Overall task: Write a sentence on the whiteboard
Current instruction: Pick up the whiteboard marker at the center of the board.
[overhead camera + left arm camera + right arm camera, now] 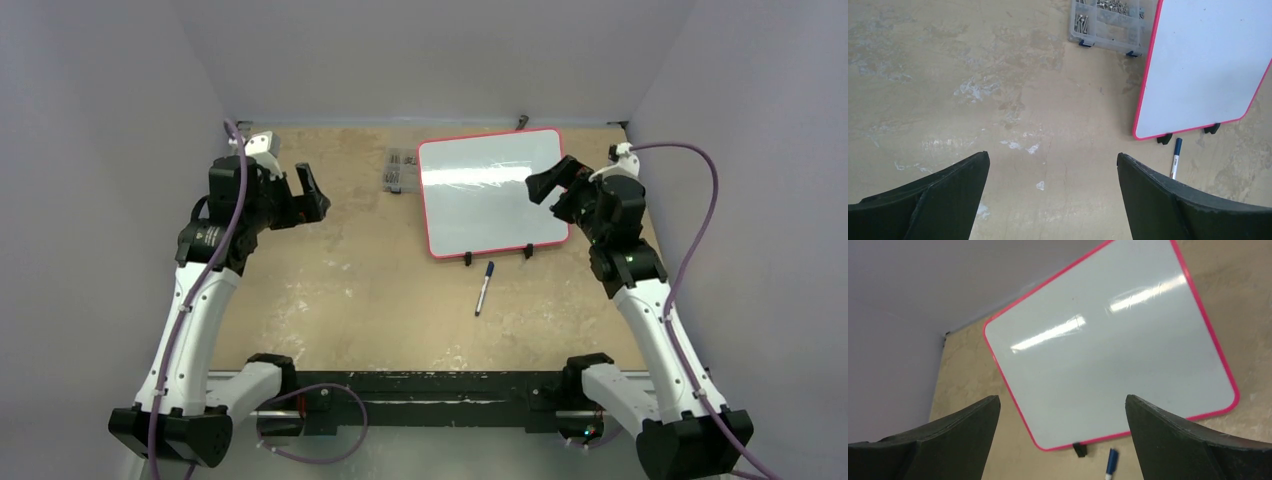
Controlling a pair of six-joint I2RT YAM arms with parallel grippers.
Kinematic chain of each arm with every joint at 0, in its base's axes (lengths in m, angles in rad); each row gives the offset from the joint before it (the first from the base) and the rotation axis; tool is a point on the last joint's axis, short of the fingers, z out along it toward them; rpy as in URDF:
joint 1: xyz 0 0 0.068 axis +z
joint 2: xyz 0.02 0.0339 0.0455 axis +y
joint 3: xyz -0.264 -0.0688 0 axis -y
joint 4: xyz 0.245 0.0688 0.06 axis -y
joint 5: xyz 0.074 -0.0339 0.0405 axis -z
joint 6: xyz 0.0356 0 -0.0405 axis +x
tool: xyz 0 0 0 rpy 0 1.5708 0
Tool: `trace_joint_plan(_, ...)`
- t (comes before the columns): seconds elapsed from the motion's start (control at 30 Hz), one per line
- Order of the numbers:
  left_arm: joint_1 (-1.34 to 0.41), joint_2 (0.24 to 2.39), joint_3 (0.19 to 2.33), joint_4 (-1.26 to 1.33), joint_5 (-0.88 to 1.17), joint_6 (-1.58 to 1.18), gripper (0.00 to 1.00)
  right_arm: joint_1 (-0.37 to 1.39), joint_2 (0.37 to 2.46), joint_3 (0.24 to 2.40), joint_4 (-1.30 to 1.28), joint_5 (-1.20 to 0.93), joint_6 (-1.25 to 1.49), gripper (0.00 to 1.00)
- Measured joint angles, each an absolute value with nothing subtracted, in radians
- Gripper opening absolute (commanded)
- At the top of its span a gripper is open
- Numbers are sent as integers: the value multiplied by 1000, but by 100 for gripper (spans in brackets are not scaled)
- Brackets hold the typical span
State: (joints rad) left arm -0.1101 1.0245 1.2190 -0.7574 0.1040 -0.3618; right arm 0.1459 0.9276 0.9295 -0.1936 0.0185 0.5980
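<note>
The whiteboard (490,195) with its red frame lies on the table at the back right, and it also shows in the left wrist view (1203,65) and the right wrist view (1108,355). Its face shows only light reflections, and no sentence is in view. A blue-capped marker (484,288) (1176,157) (1111,462) lies on the table just in front of the board's black feet. My left gripper (300,192) (1053,157) hangs open over bare table, far left of the board. Held above the board's right edge, my right gripper (548,183) (1063,400) is open and empty.
A clear plastic organiser box (398,170) (1110,22) of small metal parts sits just left of the board. Grey walls enclose the tan, scuffed table (350,280) on three sides. The arm bases stand at the near edge.
</note>
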Motion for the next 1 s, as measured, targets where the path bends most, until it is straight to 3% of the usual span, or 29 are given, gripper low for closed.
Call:
trace_joint_plan(0.23, -122, 1018, 1214, -769, 127, -351, 100, 227, 923, 876, -334, -99, 738, 99)
trace_joint_plan(0.47, -129, 1004, 1213, -774, 130, -347, 100, 517, 1045, 827, -498, 5, 864, 99)
trace_joint_plan(0.83, -134, 973, 1182, -781, 128, -347, 100, 632, 1182, 755, -532, 141, 950, 98)
trace_joint_plan(1.0, -134, 973, 1180, -781, 127, -347, 100, 664, 1307, 755, -527, 189, 949, 88)
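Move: About 10 cm back from the right hand, 11 cm to its left and some 30 cm below it, the marker lies on the table. The whiteboard's middle is about 15 cm ahead of that hand and 9 cm left. Of the black clips on its near edge, one is about 2 cm back and 15 cm left, the other level and straight below. From the left hand the marker lies roughly 37 cm right, 7 cm back and 28 cm down. Sweeping down about 25 cm, the right hand also draws back and left some 11 cm each, leaving the whiteboard for the marker. The sideways travel is nearly all done in the first half; after that it sinks almost straight, the wrist having tipped the fingers steeply down by nearly 50 degrees. The jaws stay wide open, ending close above the marker, one to each side. ##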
